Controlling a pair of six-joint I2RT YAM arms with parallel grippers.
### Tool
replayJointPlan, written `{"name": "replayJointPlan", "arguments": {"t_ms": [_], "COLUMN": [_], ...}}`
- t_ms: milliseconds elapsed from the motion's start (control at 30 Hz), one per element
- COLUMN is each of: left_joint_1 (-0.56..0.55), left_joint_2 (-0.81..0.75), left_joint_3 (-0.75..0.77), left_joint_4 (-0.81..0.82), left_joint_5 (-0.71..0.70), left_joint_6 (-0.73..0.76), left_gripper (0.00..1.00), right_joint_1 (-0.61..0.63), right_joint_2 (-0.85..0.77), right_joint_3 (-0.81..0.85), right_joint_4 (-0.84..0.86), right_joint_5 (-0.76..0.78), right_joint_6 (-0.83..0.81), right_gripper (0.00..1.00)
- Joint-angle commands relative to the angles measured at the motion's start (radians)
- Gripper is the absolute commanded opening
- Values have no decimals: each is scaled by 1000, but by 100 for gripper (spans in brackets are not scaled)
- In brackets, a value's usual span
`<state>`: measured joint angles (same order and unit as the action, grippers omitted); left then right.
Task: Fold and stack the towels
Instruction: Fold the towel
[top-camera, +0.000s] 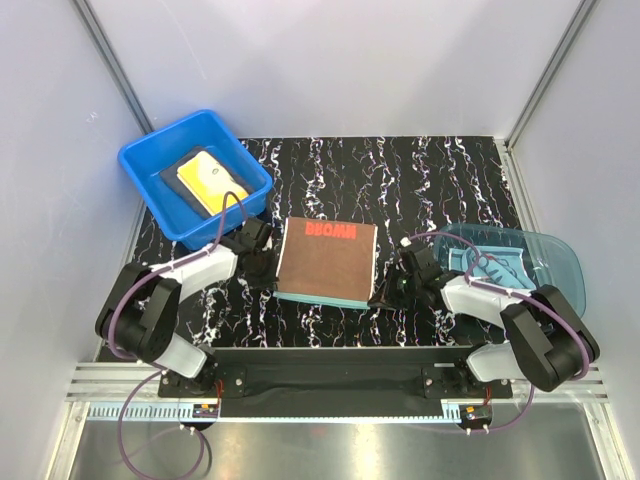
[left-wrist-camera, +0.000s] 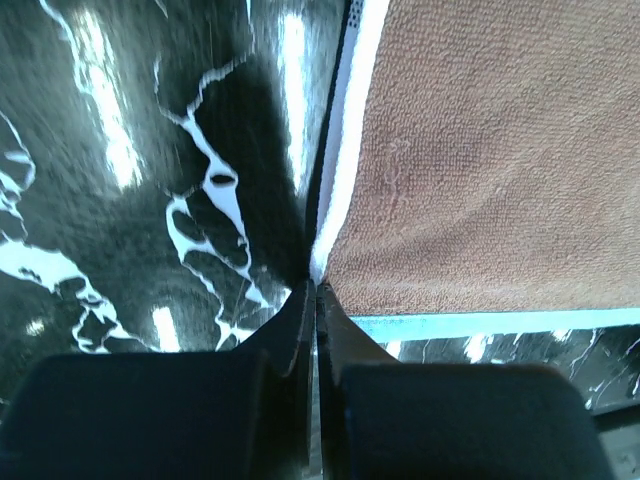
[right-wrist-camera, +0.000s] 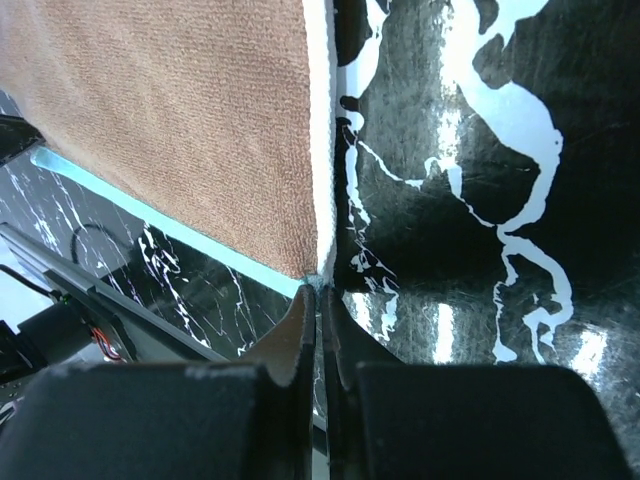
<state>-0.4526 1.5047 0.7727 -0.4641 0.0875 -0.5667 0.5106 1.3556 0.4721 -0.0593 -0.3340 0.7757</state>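
A brown towel (top-camera: 327, 260) with red lettering along its far edge lies in the middle of the table, and a teal layer shows along its near edge. My left gripper (top-camera: 272, 282) is shut on the towel's near left corner (left-wrist-camera: 322, 262). My right gripper (top-camera: 380, 297) is shut on the near right corner (right-wrist-camera: 322, 282). The brown pile (left-wrist-camera: 480, 150) (right-wrist-camera: 180, 120) fills much of both wrist views. In the blue tub (top-camera: 150, 195) a yellow towel (top-camera: 208, 180) rests on a dark one (top-camera: 171, 172). A light blue towel (top-camera: 490, 265) lies in the teal bowl (top-camera: 560, 265).
The tub stands at the back left and the translucent bowl at the right, next to my right arm. The table (top-camera: 420, 190) is black marble with white veins. Grey walls close it in at the back and on both sides.
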Motion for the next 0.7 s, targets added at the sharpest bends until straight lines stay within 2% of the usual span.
{"name": "replayJointPlan", "arguments": {"t_ms": [0,33,133,167,200,300,333,400,467,500,567,600,667], "left_joint_1": [6,3,-3,-9,-14,-29,-31,-31,-29,-29,-23,-18,-5], "left_joint_2": [14,9,-1,-4,-3,-18,-27,-61,-63,-43,-3,18,95], "left_joint_3": [-24,-32,-52,-55,-56,-32,-17,63,156,272,385,498,591], "left_joint_4": [53,51,44,35,28,-27,-44,-103,-175,-198,-257,-266,-281], "left_joint_5": [-29,-31,-37,-41,-46,-69,-86,-84,-112,-111,-95,-92,-34], "left_joint_6": [16,14,7,4,1,-2,2,25,112,152,267,307,408], "left_gripper": [0,0,1,4,14,26,33,41,48,49,50,50,49], "right_joint_1": [12,12,12,12,12,12,11,12,11,11,5,-1,-14], "right_joint_2": [5,-7,-39,-52,-61,-116,-154,-191,-220,-207,-173,-147,-49], "right_joint_3": [-21,-27,-35,-39,-41,-38,-21,5,71,138,213,253,367], "right_joint_4": [15,12,-13,-20,-28,-76,-97,-157,-218,-243,-296,-307,-318], "right_joint_5": [23,26,42,44,47,40,39,46,50,65,78,63,40], "right_joint_6": [5,5,0,2,2,-10,-13,-39,-73,-134,-199,-272,-346], "right_gripper": [0,0,9,17,21,37,41,50,53,55,56,56,56]}}
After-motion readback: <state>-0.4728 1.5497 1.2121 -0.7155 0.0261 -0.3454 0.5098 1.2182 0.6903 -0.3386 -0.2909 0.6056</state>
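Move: The brown towel lies flat with its near corners in the two grippers: its middle is about 5 cm ahead and 10 cm right of the left hand, and some 9 cm ahead and 9 cm left of the right hand, roughly 1 cm lower than both. Its orange lettering sits about 12 cm ahead and 11 cm right of the left hand. The blue bin is centred some 21 cm ahead and 16 cm left of the left hand; the teal basket is about 5 cm ahead and 27 cm right of the right hand. The towel's two near corners are let go as both grippers open to about half while staying low, the right easing back a centimetre or so. Both hands then lift off, faster and faster: the left rises about 10 cm and sweeps 7 cm forward along the towel's left edge, the right climbs some 7 cm and swings forward, fingers tilting outward. ##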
